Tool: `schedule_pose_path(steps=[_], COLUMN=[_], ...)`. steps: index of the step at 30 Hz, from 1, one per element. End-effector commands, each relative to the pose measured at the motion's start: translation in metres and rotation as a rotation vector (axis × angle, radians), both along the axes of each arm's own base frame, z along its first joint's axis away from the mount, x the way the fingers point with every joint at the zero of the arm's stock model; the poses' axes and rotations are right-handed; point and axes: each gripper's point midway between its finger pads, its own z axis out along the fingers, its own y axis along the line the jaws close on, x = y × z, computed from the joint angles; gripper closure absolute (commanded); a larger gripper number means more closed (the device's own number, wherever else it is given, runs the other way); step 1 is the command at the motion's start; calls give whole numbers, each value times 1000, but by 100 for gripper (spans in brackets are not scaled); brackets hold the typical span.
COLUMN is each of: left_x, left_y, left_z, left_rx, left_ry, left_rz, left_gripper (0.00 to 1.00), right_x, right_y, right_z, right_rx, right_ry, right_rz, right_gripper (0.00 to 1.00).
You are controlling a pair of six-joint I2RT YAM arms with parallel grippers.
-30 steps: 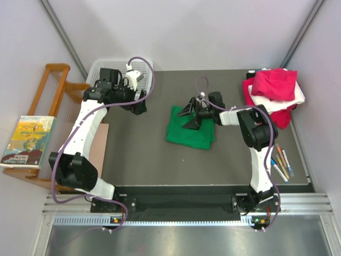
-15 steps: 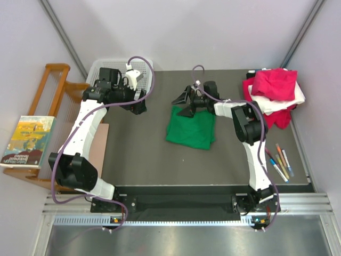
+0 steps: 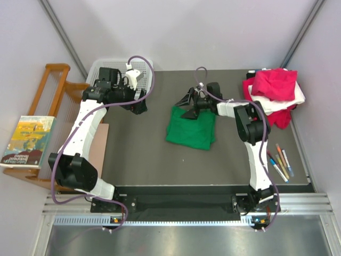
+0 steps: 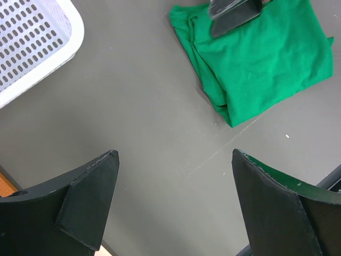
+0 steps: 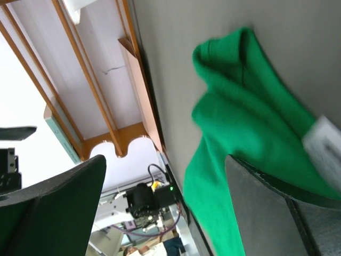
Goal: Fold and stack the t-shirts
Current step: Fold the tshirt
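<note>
A folded green t-shirt (image 3: 191,129) lies mid-table, and the left wrist view shows it as a neat rectangle (image 4: 261,58). My right gripper (image 3: 185,105) hovers open at the shirt's far edge, tilted on its side, holding nothing. In the right wrist view the green cloth (image 5: 240,122) lies just beside one finger (image 5: 277,202). My left gripper (image 3: 137,105) hangs open over bare table to the left (image 4: 173,160). At the far right, magenta-pink (image 3: 274,82), white (image 3: 299,97) and red (image 3: 281,118) t-shirts sit in a heap.
A white mesh basket (image 3: 101,66) stands at the back left, its corner also in the left wrist view (image 4: 32,42). Coloured markers (image 3: 280,162) lie near the right edge. A wooden rack (image 3: 53,90) and a book (image 3: 26,141) sit off the table's left.
My right gripper has moved off the top of the green shirt toward its far edge and stays open. The left arm has not moved.
</note>
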Motion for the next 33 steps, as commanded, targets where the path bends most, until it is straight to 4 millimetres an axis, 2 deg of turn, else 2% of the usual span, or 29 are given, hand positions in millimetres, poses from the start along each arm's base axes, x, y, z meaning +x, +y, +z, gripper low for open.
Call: schedule_pose_path(steps=[1, 6, 9, 10, 18, 20, 23, 27, 30, 31, 33], left_x=[-6, -6, -5, -5, -5, -5, -6, -6, -7, -7, -8], left_y=[-3, -4, -4, -4, -3, -3, -3, -3, -5, -5, -4], left_z=[26, 20, 19, 20, 21, 20, 18, 18, 22, 22, 24], left_rx=[-30, -32, -33, -34, -31, -29, -28, -31, -40, -41, -40], left_ry=[-68, -58, -54, -57, -56, -53, -47, -45, -51, -51, -57], left_rz=[-16, -19, -19, -19, -8, -8, -8, -8, -12, -13, -13], left_gripper=[9, 9, 9, 9, 9, 9, 9, 9, 9, 9, 9], right_x=[0, -23, -32, -33, -31, -29, -27, -26, -18, -20, -24], right_y=[-42, -77, -93, -97, -100, -101, -103, -116, -155, -172, -186], right_z=[66, 59, 43, 31, -19, -25, -15, 38, 57, 50, 48], right_rx=[-29, -88, -80, -80, -83, -93, -90, -83, -173, -218, -279], right_ry=[-169, -205, -173, -150, -34, -28, -49, -153, -218, -208, -220], right_rz=[-52, -83, -113, -120, -134, -133, -133, -163, -269, -294, -338], right_gripper=[7, 6, 7, 7, 7, 7, 7, 6, 6, 6, 5])
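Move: The folded green t-shirt lies just under and back from the open right hand: its middle is about 9 cm back, 4 cm right and 3 cm below, its far right corner roughly 14 cm right and 2 cm back. The pink-and-white stack is some 40 cm right and 8 cm ahead, the white basket about 27 cm left and 12 cm ahead. From the left hand, the shirt's middle lies about 25 cm right, level, some 20 cm below. Along the green t-shirt's far edge the right hand makes a patting hop with fingers wide open: up about 5 cm while going some 10 cm right and 4 cm back, down onto the cloth near the far right corner, and a short stay there. Then it rises and goes on right towards the stack, swinging some 10 degrees clockwise overall. ##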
